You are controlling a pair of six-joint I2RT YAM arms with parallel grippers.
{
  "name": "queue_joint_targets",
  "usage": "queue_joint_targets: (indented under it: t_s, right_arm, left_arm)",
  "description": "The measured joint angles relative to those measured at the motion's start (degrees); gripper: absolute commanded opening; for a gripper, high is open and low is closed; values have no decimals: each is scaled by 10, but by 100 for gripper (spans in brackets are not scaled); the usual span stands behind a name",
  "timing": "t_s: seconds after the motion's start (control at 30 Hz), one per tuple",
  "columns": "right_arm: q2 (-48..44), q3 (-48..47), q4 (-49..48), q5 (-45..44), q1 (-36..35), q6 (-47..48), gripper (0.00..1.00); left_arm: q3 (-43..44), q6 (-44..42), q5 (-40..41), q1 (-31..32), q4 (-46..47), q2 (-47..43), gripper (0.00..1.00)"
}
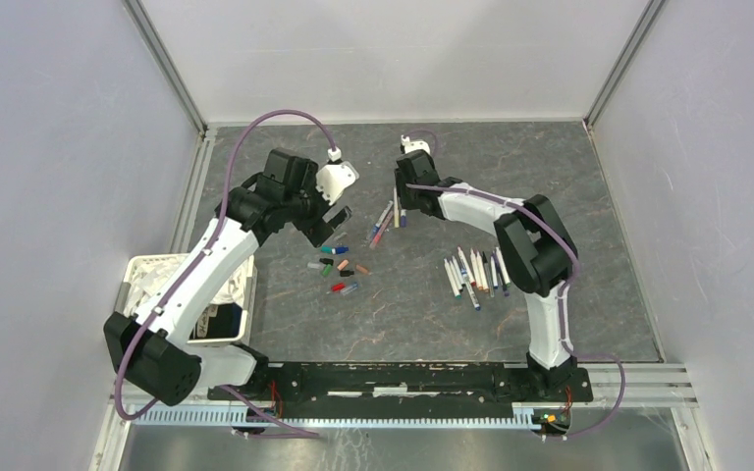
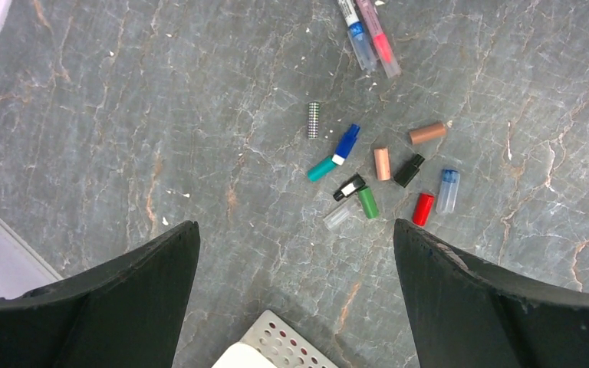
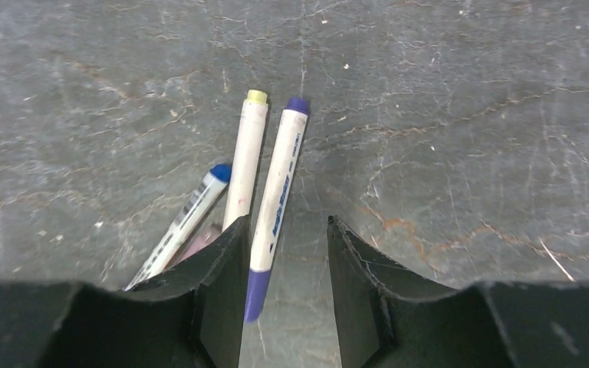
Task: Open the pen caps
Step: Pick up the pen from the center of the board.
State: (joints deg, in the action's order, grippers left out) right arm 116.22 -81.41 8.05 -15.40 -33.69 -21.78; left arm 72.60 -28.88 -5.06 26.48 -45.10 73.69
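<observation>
Several loose pen caps (image 2: 367, 202) in blue, teal, green, red, black, peach and brown lie scattered on the table ahead of my left gripper (image 2: 295, 224). That gripper hangs wide open above them, nothing between its fingers. In the top view the caps (image 1: 337, 267) lie just below it (image 1: 334, 218). My right gripper (image 3: 286, 222) is low over a small group of pens. Its jaws stand apart, and a white pen with purple ends (image 3: 276, 207) lies on the table between them, against the left finger (image 3: 226, 253). A yellow-ended pen (image 3: 244, 153) and a blue-ended pen (image 3: 188, 218) lie beside it.
A row of several more pens (image 1: 473, 273) lies right of centre, by the right arm's elbow. A white perforated basket (image 1: 191, 294) sits at the near left; its corner (image 2: 276, 345) shows under the left gripper. Two pens (image 2: 368, 34) lie beyond the caps. Walls enclose the table.
</observation>
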Motion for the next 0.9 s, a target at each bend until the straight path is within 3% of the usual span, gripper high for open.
queue_joint_targets:
  t_s: [0.37,0.63,0.9]
  right_arm:
    - [103,-106,45,-20,1,0,41]
    - [116,-118,50,-29,4,-4,25]
    - [107,-101,39,-31,12,-14,0]
  left_arm:
    - [-11,0,-29,0,-17,-40,100]
    - [-17,0,-45,0,-31,-53,100]
    - [-17,-1,-58,0,-46,-53,100]
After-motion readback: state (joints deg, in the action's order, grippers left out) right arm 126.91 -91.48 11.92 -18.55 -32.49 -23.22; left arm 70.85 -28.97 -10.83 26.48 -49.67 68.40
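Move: The purple-ended white pen lies just below the right hand, its middle about 3 cm ahead, 1 cm to the left and 4 cm down. The yellow-ended white pen lies alongside, roughly 2 cm left of it. Farther left are the blue-capped pen, 5 cm left and 1 cm back from the hand, and the pink pen, 5 cm left and 3 cm back. From the left hand the purple-ended pen is about 15 cm ahead, 17 cm right and 19 cm down. The purple-ended pen gets pinched near its middle: the right hand sinks about 4 cm while easing some 3 cm forward over it, then its half-open fingers close on the barrel from both sides, the hand edging slightly right as they shut. Meanwhile the left hand, empty and wide open, draws back about 3.5 cm above the loose caps. ##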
